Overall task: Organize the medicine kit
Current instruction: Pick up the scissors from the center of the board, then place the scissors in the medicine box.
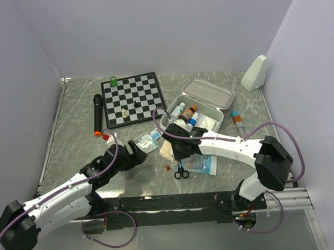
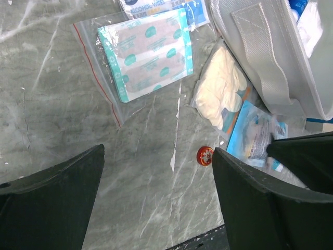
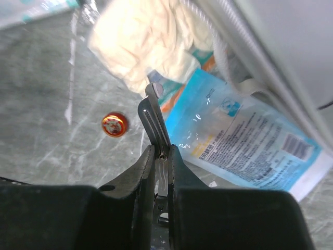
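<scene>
The medicine kit is a white case lying open at the right of the table, with bottles and packets inside; its wall also shows in both wrist views. My right gripper is shut on the metal blades of the black-handled scissors, just in front of the kit. Next to it lie a bag of cream gloves, a blue packet and a small red disc. My left gripper stands open and empty, with a bag of plasters beyond it.
A black-and-white chessboard with a few pieces lies at the back. A black marker-like stick lies left of it. A tube with an orange band lies right of the kit. A white object leans in the far right corner.
</scene>
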`<act>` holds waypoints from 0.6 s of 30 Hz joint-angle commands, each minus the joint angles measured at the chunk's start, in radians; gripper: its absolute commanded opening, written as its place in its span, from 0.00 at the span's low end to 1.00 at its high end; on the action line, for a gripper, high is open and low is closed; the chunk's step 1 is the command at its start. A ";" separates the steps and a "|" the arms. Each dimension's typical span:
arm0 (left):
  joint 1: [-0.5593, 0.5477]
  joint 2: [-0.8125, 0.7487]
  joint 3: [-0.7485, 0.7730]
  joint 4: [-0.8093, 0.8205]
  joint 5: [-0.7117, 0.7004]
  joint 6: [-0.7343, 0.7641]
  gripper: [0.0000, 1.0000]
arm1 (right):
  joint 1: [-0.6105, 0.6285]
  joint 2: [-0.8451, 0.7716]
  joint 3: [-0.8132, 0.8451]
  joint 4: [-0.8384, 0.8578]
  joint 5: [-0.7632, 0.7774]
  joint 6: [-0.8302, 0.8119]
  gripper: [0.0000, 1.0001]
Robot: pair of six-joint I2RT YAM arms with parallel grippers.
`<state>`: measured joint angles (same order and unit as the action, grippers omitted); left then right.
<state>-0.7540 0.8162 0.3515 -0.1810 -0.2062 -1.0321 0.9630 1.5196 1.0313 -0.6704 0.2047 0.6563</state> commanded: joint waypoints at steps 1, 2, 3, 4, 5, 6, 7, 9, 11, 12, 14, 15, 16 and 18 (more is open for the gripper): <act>0.001 -0.002 0.018 0.037 0.011 0.018 0.89 | -0.032 -0.082 0.119 -0.081 0.068 -0.053 0.00; 0.001 -0.002 0.020 0.038 0.013 0.020 0.89 | -0.043 -0.088 0.147 -0.095 0.087 -0.073 0.00; 0.001 -0.002 0.021 0.037 0.011 0.020 0.89 | -0.058 -0.098 0.170 -0.109 0.100 -0.096 0.00; -0.001 -0.002 0.021 0.037 0.014 0.021 0.89 | -0.072 -0.104 0.199 -0.116 0.111 -0.121 0.00; 0.001 -0.003 0.020 0.038 0.016 0.023 0.89 | -0.095 -0.108 0.237 -0.123 0.114 -0.160 0.00; 0.001 -0.005 0.021 0.041 0.016 0.024 0.89 | -0.118 -0.104 0.259 -0.138 0.114 -0.191 0.00; 0.001 -0.005 0.020 0.043 0.017 0.027 0.89 | -0.145 -0.099 0.304 -0.141 0.114 -0.220 0.00; 0.001 -0.006 0.024 0.046 0.018 0.035 0.89 | -0.200 -0.072 0.381 -0.161 0.124 -0.285 0.00; 0.001 -0.003 0.029 0.051 0.016 0.044 0.89 | -0.234 -0.033 0.461 -0.182 0.174 -0.363 0.00; 0.001 -0.002 0.030 0.054 0.016 0.049 0.89 | -0.245 -0.015 0.495 -0.181 0.205 -0.400 0.00; 0.001 0.000 0.035 0.057 0.016 0.058 0.89 | -0.271 0.034 0.561 -0.207 0.249 -0.444 0.00; 0.001 -0.002 0.037 0.060 0.017 0.061 0.89 | -0.283 0.049 0.581 -0.202 0.262 -0.469 0.00; 0.001 -0.005 0.037 0.058 0.019 0.064 0.89 | -0.294 0.060 0.588 -0.186 0.272 -0.495 0.00; 0.001 -0.011 0.037 0.060 0.018 0.069 0.90 | -0.305 0.073 0.593 -0.144 0.271 -0.562 0.00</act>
<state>-0.7540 0.8162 0.3534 -0.1619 -0.1982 -0.9909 0.6788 1.5505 1.5890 -0.8158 0.4095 0.2592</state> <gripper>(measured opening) 0.895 0.142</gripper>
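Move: The right hand already holds the scissors some 6 cm above the table. The open medicine box they go to is centred about 16 cm ahead and 6 cm to the right, a few centimetres below. Roughly 6 cm lower than the hand lie the glove bag, 6 cm ahead and 4 cm left, the blue packet, level and 8 cm right, and the red tin, 5 cm left and 1 cm back. From the left hand the box lies about 13 cm ahead and 20 cm right, slightly lower. Upwards and forward together, at gathering speed, the right hand carries the scissors off from beside the blue packet towards the medicine box, climbing about 18 cm and reaching some 16 cm out, with a smaller drift to the right. The wrist tips the fingers up and outward by roughly 25 degrees, while the fingers keep their pinch on the scissors near the pivot. ##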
